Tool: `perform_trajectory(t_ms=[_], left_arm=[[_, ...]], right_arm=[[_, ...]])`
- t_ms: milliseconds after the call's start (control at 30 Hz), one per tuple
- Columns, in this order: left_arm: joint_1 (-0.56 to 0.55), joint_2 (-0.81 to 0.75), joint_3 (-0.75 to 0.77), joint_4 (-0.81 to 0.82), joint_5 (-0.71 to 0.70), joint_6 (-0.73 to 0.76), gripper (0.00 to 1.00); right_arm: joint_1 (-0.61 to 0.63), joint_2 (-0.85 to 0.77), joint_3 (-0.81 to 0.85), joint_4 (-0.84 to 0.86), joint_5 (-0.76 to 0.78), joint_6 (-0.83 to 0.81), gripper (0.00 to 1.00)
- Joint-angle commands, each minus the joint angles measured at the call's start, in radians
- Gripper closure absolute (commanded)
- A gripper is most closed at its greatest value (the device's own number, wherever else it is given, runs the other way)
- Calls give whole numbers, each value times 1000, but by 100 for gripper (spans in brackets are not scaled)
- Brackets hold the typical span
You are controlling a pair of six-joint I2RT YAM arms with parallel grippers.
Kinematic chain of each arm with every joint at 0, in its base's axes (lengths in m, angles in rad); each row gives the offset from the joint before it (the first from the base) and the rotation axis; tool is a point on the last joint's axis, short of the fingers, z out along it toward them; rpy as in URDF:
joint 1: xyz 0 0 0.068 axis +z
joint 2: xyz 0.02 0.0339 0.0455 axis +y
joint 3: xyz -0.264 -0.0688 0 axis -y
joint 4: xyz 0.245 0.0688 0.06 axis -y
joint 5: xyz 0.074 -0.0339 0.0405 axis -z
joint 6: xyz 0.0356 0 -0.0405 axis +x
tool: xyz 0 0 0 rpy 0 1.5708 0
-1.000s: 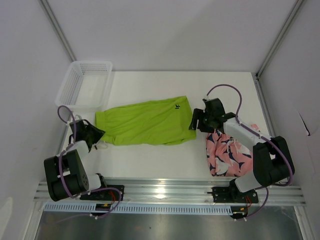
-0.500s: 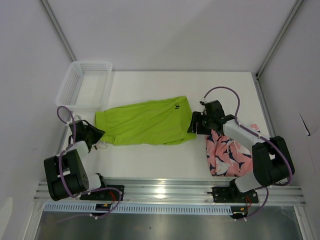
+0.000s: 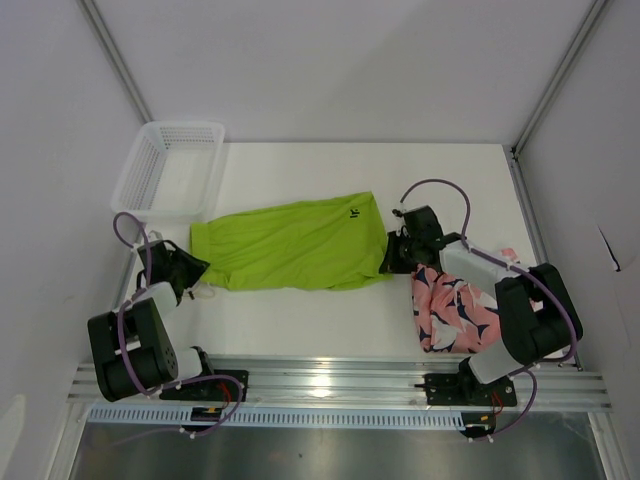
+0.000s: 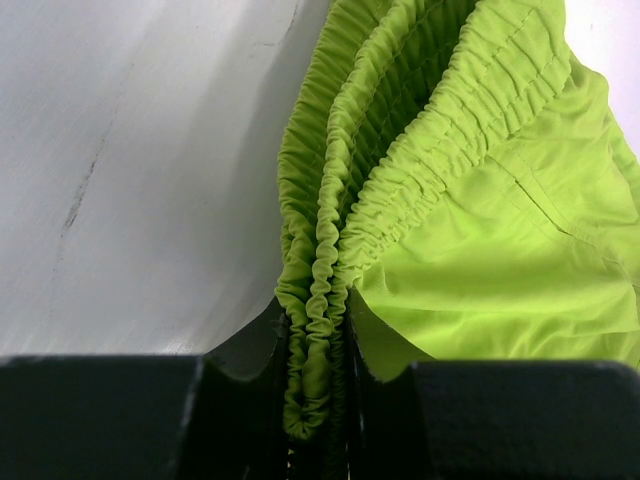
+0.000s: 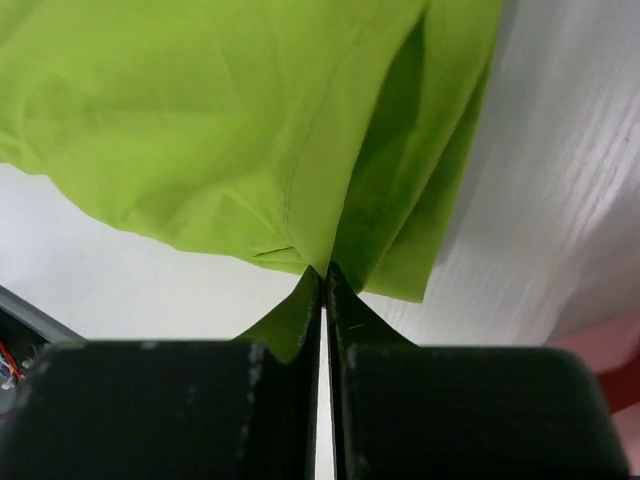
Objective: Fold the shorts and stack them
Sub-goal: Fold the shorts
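Observation:
The lime green shorts (image 3: 295, 245) lie spread flat across the middle of the table, with a small dark logo near their right end. My left gripper (image 3: 197, 268) is shut on the gathered elastic waistband (image 4: 318, 330) at the shorts' left end. My right gripper (image 3: 388, 257) is shut on the leg hem at their right end; in the right wrist view the green cloth (image 5: 220, 110) runs pinched between the closed fingertips (image 5: 323, 272). The pink printed shorts (image 3: 455, 310) sit crumpled on the table under the right arm.
A white mesh basket (image 3: 170, 170) stands at the back left corner, just behind the green shorts' left end. Bare white table (image 3: 320, 310) lies between the shorts and the rail at the near edge. A pink edge (image 5: 612, 372) shows at the right of the right wrist view.
My right gripper has slid left and lower onto the green shorts' right hem and closed on it. The left gripper and the shorts have stayed where they were.

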State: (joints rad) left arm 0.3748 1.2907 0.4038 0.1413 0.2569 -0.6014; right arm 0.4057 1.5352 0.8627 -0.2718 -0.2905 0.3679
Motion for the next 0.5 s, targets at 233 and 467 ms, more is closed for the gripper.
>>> perform_trajectory(t_ms=[233,467], left_arm=[[30,18,-14,17,-10,11,99],[38,25,-16,18,-4,11,100]], right_arm=[[-80,-11,-102,-21,96,52,100],[-131,19,-85,-49,119,46,100]])
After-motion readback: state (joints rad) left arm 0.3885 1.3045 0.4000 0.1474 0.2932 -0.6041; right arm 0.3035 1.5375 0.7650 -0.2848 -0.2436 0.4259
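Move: My right hand already has the near right corner of the green shorts pinched. The spot for it lies about 5 cm to the right, 1 cm back and 4 cm below. The pink shorts' middle is some 22 cm right and 8 cm back of this hand, roughly 3 cm lower. The green shorts' middle is about 23 cm left and 6 cm ahead. From my left hand, shut on their waistband, that spot is some 47 cm right and 2 cm back. Keeping the corner pinched, I draw my right hand about 5 cm to the right, away from the body of the green shorts and towards the near edge of the pink ones, while sinking some 3.5 cm towards the table. It drifts slightly back and turns about 10 degrees clockwise. My left hand stays put, still gripping the waistband against the pull. ##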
